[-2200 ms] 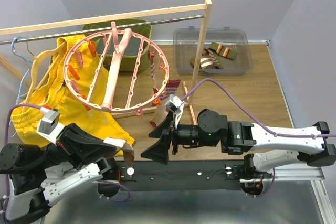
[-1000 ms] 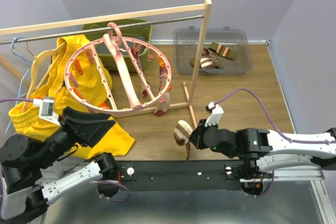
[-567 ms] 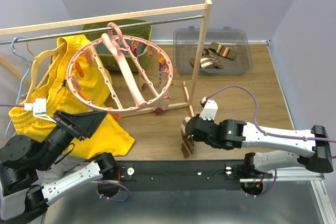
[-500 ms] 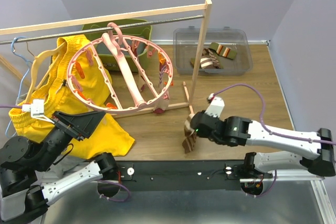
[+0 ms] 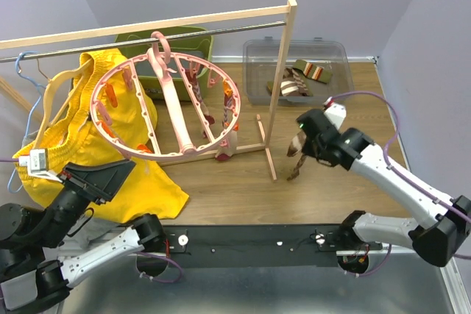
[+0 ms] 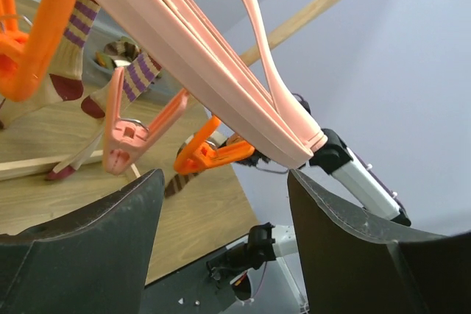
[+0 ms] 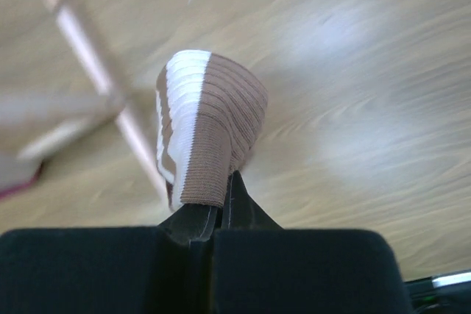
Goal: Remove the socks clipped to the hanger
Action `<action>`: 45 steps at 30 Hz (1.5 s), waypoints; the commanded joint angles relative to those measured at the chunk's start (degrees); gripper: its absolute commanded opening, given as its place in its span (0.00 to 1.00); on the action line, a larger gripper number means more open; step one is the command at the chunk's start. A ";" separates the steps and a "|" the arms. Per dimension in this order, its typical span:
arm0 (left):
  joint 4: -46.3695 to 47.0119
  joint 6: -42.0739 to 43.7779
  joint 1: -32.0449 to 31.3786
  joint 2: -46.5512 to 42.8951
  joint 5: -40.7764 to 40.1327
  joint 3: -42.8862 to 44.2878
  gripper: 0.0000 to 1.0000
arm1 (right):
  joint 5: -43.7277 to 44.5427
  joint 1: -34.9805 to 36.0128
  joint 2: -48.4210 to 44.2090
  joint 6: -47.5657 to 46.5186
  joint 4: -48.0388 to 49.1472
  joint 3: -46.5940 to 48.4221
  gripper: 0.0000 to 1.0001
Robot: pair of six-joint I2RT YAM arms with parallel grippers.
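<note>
The hanger (image 5: pixel 176 155), a big pink ring with spokes and orange clips, hangs tilted from the rail. A purple-striped sock (image 5: pixel 227 145) is still clipped at its near right edge. My left gripper (image 5: pixel 96 180) is open just below the ring's near left rim and holds nothing. In the left wrist view the hanger rim (image 6: pixel 221 86) runs above the open left gripper (image 6: pixel 221 182), with purple-striped socks (image 6: pixel 136 79) clipped to it and an orange clip (image 6: pixel 213 154) nearby. My right gripper (image 5: pixel 302 145) is shut on a brown-and-white striped sock (image 5: pixel 296 161), which dangles over the table. The right wrist view shows this sock (image 7: pixel 210 130) in the right gripper (image 7: pixel 221 211).
A clear bin (image 5: pixel 331 53) at the back right holds several socks. The wooden rack post (image 5: pixel 278 86) and its foot (image 5: pixel 266 152) stand just left of the held sock. Yellow shorts (image 5: pixel 81 137) and a light-blue hanger (image 5: pixel 26 71) hang on the left, with a green bin (image 5: pixel 195 38) behind.
My right arm has swung from the near middle out to the right and farther back, carrying the striped sock. The hanger has swayed. My left gripper has drawn down and left.
</note>
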 commanded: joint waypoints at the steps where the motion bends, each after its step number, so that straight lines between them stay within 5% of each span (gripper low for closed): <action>1: 2.22 -0.61 -0.78 -2.58 1.45 -0.99 0.76 | -8.97 -14.29 1.27 -16.24 6.08 7.32 0.01; 16: 10.75 4.13 -2.54 -7.60 14.17 -1.96 0.72 | -22.78 -34.61 40.00 -30.14 4.51 59.57 0.02; 17: 10.84 4.66 -2.54 -6.20 15.42 -1.78 0.72 | -23.23 -34.88 43.00 -30.75 3.37 62.85 0.06; 21: 9.53 9.22 -2.54 -1.18 21.92 -0.47 0.72 | -25.78 -35.05 52.60 -32.34 -6.72 75.71 0.70; 27: 11.10 13.80 -2.63 1.55 28.87 -0.72 0.71 | -27.71 -35.05 39.65 -30.50 2.19 51.44 0.99; 33: 15.41 14.51 -2.63 -1.96 27.74 -3.19 0.71 | -36.23 -32.25 24.25 -28.83 7.74 30.58 0.99; 41: 15.85 14.33 -2.63 -3.63 26.33 -4.24 0.61 | -35.09 -6.10 5.27 -20.23 17.66 5.36 0.99; 45: 17.25 13.89 -2.72 -4.69 26.33 -5.21 0.49 | -32.82 3.43 0.07 -13.90 36.08 -5.57 0.99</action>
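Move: The right hand still holds a brown-striped sock; the clear box it is bound for lies about 30 cm ahead, 2 cm right and 15 cm below. The striped green sock inside is 30 cm ahead, 6 cm right. The rack foot is level with the hand, 9 cm left; the socks on the hanger are 19 cm left, 2 cm ahead. From the left hand, the box is some 46 cm ahead, 40 cm right, far below. Right hand carries the sock 30 cm forward, opens over the clear box, then returns back-left; left backs away, rising. ##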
